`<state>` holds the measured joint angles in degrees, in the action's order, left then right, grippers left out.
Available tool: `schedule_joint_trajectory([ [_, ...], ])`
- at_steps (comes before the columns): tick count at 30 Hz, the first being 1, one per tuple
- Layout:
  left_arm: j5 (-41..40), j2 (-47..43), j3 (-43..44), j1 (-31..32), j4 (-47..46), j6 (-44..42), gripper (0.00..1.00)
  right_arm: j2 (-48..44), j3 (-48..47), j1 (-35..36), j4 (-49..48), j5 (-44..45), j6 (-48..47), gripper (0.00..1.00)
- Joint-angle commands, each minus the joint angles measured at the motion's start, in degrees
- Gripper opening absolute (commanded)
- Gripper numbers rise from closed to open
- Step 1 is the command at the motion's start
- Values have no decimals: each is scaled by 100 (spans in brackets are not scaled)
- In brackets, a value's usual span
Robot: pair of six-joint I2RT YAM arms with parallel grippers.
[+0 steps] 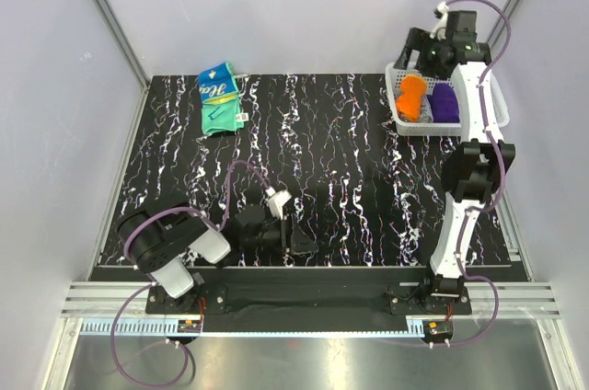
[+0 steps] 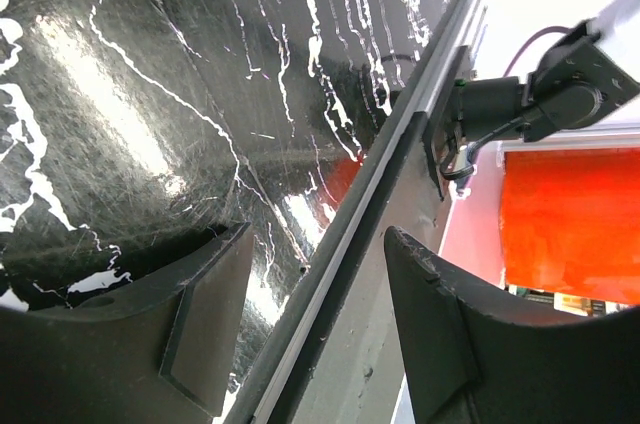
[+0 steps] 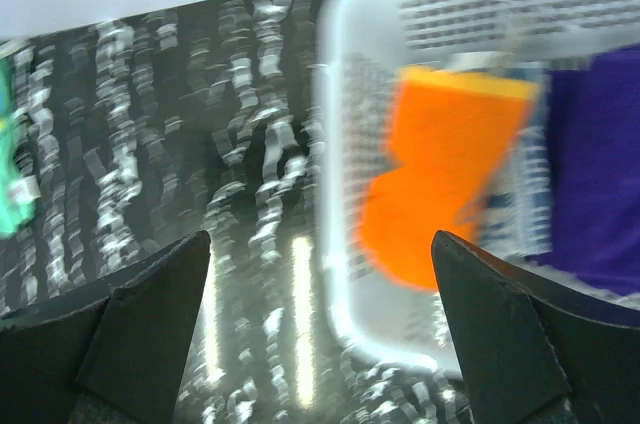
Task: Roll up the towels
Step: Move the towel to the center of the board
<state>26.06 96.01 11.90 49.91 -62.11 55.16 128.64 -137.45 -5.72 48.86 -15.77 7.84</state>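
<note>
A teal-green, blue and yellow towel (image 1: 221, 97) lies crumpled on the black marbled table (image 1: 322, 160) at the back left; its edge shows in the right wrist view (image 3: 10, 179). The orange towel (image 1: 413, 97) lies inside the white basket (image 1: 397, 114) at the back right, blurred in the right wrist view (image 3: 440, 179). My right gripper (image 1: 416, 48) hangs above the basket's far left corner, open (image 3: 320, 236) and empty. My left gripper (image 1: 304, 245) rests low near the table's front edge, open (image 2: 318, 234) with nothing between its fingers.
A purple cloth (image 1: 445, 101) lies beside the orange towel in the basket, also visible in the right wrist view (image 3: 600, 184). The basket rim (image 3: 335, 194) stands under my right gripper. A metal rail (image 2: 400, 154) runs along the table's front edge below the left gripper.
</note>
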Motion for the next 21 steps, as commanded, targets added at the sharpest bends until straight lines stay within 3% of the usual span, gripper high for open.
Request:
schedule_joint_trajectory([
  [1, -83, -555, 356, -60, 1260, -400, 61, -1398, 585, 788, -394, 241, 60, 100],
  [4, -556, -1529, 777, -218, 2708, -523, 62, -2679, 2094, 1325, -1043, 189, 549, 100],
  [5, -846, -2063, 1231, -245, 3296, -706, 66, -3052, 3082, 1458, -1559, -64, 692, 100],
  [6, -1571, -2321, 1462, -323, 4459, -812, 68, -3412, 3553, 1598, -1764, -110, 928, 100],
  [9, -2995, -2911, 2461, -577, 6142, -1094, 77, -4775, 5382, 2292, -2424, -58, 1351, 100],
  [15, -4247, -3351, 3441, -1368, 7466, -1718, 85, -6815, 7959, 3743, -2978, 566, 2440, 100],
  [18, -4748, -3369, 3705, -1912, 7468, -1955, 88, -7378, 8812, 4077, -3321, 277, 3230, 100],
  [21, -4830, -3168, 3837, -2606, 7126, -2079, 90, -7739, 9270, 4332, -3576, 223, 3435, 100],
])
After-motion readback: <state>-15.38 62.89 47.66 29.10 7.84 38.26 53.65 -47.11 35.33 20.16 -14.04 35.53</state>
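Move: The folded green-and-blue towel lies about 44 cm ahead of the left hand and 27 cm to its left, a few centimetres below. From the empty right hand, the towel is some 56 cm to the left, level with it in reach, and 22 cm lower. The white basket's middle sits 6 cm to the right hand's right, no farther out, about 18 cm below. Opening, the left hand swings 20 cm forward, up and left towards the towel; right sweeps back-left 35 cm. ##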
